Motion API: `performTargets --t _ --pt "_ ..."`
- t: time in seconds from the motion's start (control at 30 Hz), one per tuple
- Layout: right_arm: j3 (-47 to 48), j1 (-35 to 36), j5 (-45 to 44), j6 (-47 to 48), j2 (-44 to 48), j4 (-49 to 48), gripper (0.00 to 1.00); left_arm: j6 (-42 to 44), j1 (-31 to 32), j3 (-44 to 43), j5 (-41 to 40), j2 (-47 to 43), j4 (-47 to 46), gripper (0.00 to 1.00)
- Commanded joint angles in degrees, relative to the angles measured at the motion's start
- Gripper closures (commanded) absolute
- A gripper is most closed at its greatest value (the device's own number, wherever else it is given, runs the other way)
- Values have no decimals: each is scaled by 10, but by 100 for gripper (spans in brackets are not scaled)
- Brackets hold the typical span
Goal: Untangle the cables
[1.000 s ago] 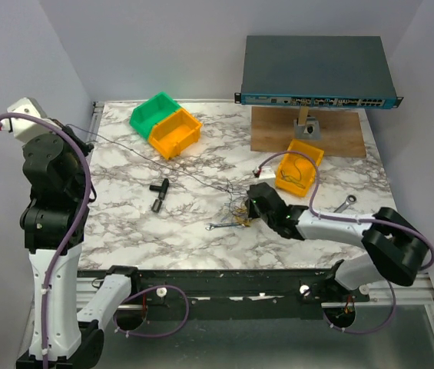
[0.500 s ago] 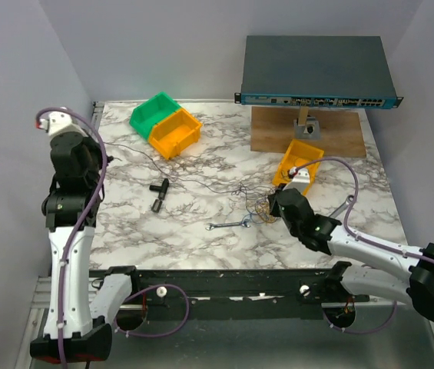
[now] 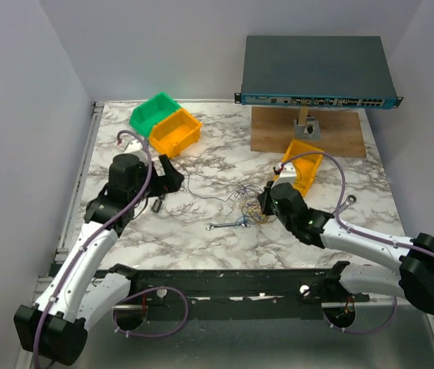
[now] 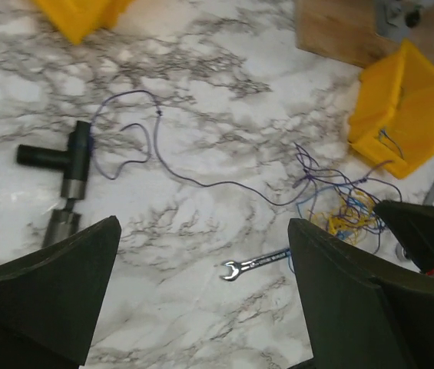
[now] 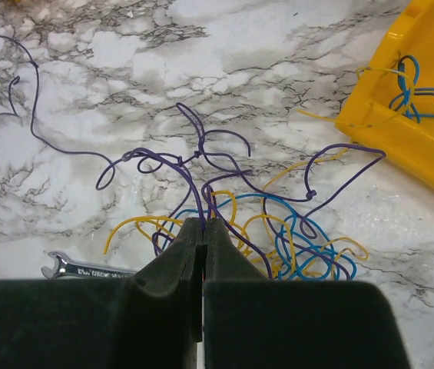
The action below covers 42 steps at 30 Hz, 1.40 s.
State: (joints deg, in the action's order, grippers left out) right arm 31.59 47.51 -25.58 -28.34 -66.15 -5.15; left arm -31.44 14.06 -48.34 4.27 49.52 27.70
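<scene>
The cables (image 3: 247, 209) lie in a loose tangle of thin purple, yellow and blue wires (image 5: 278, 231) near the middle of the marble table (image 3: 201, 154). My right gripper (image 5: 203, 223) is shut on a purple strand at the tangle's right edge, low over the table (image 3: 263, 204). One long purple wire (image 4: 201, 181) trails slack leftward from the tangle (image 4: 343, 207) and ends in loops beside a black T-shaped tool (image 4: 69, 165). My left gripper (image 4: 203, 231) is open above bare marble with nothing between its fingers, hovering left of the tangle (image 3: 170, 175).
A silver wrench (image 4: 256, 264) lies just left of the tangle, and another wrench (image 3: 346, 202) sits to the right. A yellow bin (image 5: 424, 108) behind the right gripper holds more wires. Green (image 3: 150, 112) and orange (image 3: 175, 131) bins stand at the back left. A network switch (image 3: 316, 69) rests on a wooden board (image 3: 339, 134).
The left arm swung down from high on the left to over the table and its gripper opened. The long purple wire, taut before, now lies slack. The right gripper stayed shut.
</scene>
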Motion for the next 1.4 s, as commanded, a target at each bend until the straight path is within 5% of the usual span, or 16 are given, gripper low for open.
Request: performTargets --t 0.0,0.33,0.83,0.9,1.03,1.17,1.37 --pt "17 -1 20 11 -10 -9 99 17 74 62 88 41 -156 4" --pt "34 -2 17 16 -14 2 99 208 229 -28 54 285 -175 20" --pt "46 -3 20 17 -13 6 99 228 257 -121 65 463 -220 33" --pt "46 -3 19 16 -10 7 99 221 258 -130 70 483 -223 43" --pt "42 -4 19 15 -7 10 97 211 258 -139 65 499 -230 97" --pt "31 -5 26 3 -11 16 37 213 257 -122 41 458 -236 100" --pt "27 -10 111 -6 -47 17 7 225 257 -95 44 377 -237 100"
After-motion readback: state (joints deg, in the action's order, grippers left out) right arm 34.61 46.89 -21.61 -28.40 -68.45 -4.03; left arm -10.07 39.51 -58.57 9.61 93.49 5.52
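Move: The purple cable strand at the tangle's near-left side lies about 20 cm to the left gripper's right, 4 cm farther out and 15 cm below; the cable tangle's middle is some 7 cm right of that strand and 5 cm nearer. The wrench is 6 cm back and 20 cm right of the left gripper. From the right gripper, already pinching purple cable, the strand is roughly 9 cm left, 4 cm ahead and 6 cm below; the yellow tray is 11 cm ahead, 11 cm right. Swing the open left gripper about 20 cm to the right and 15 cm down to the purple strand beside the tangle, turning it some 40 degrees clockwise; ease forward late, shut the fingers on the strand and lift it slightly. Keep the right gripper's hold almost in place until the left has pinched, then open wide and let go of its purple cable. ##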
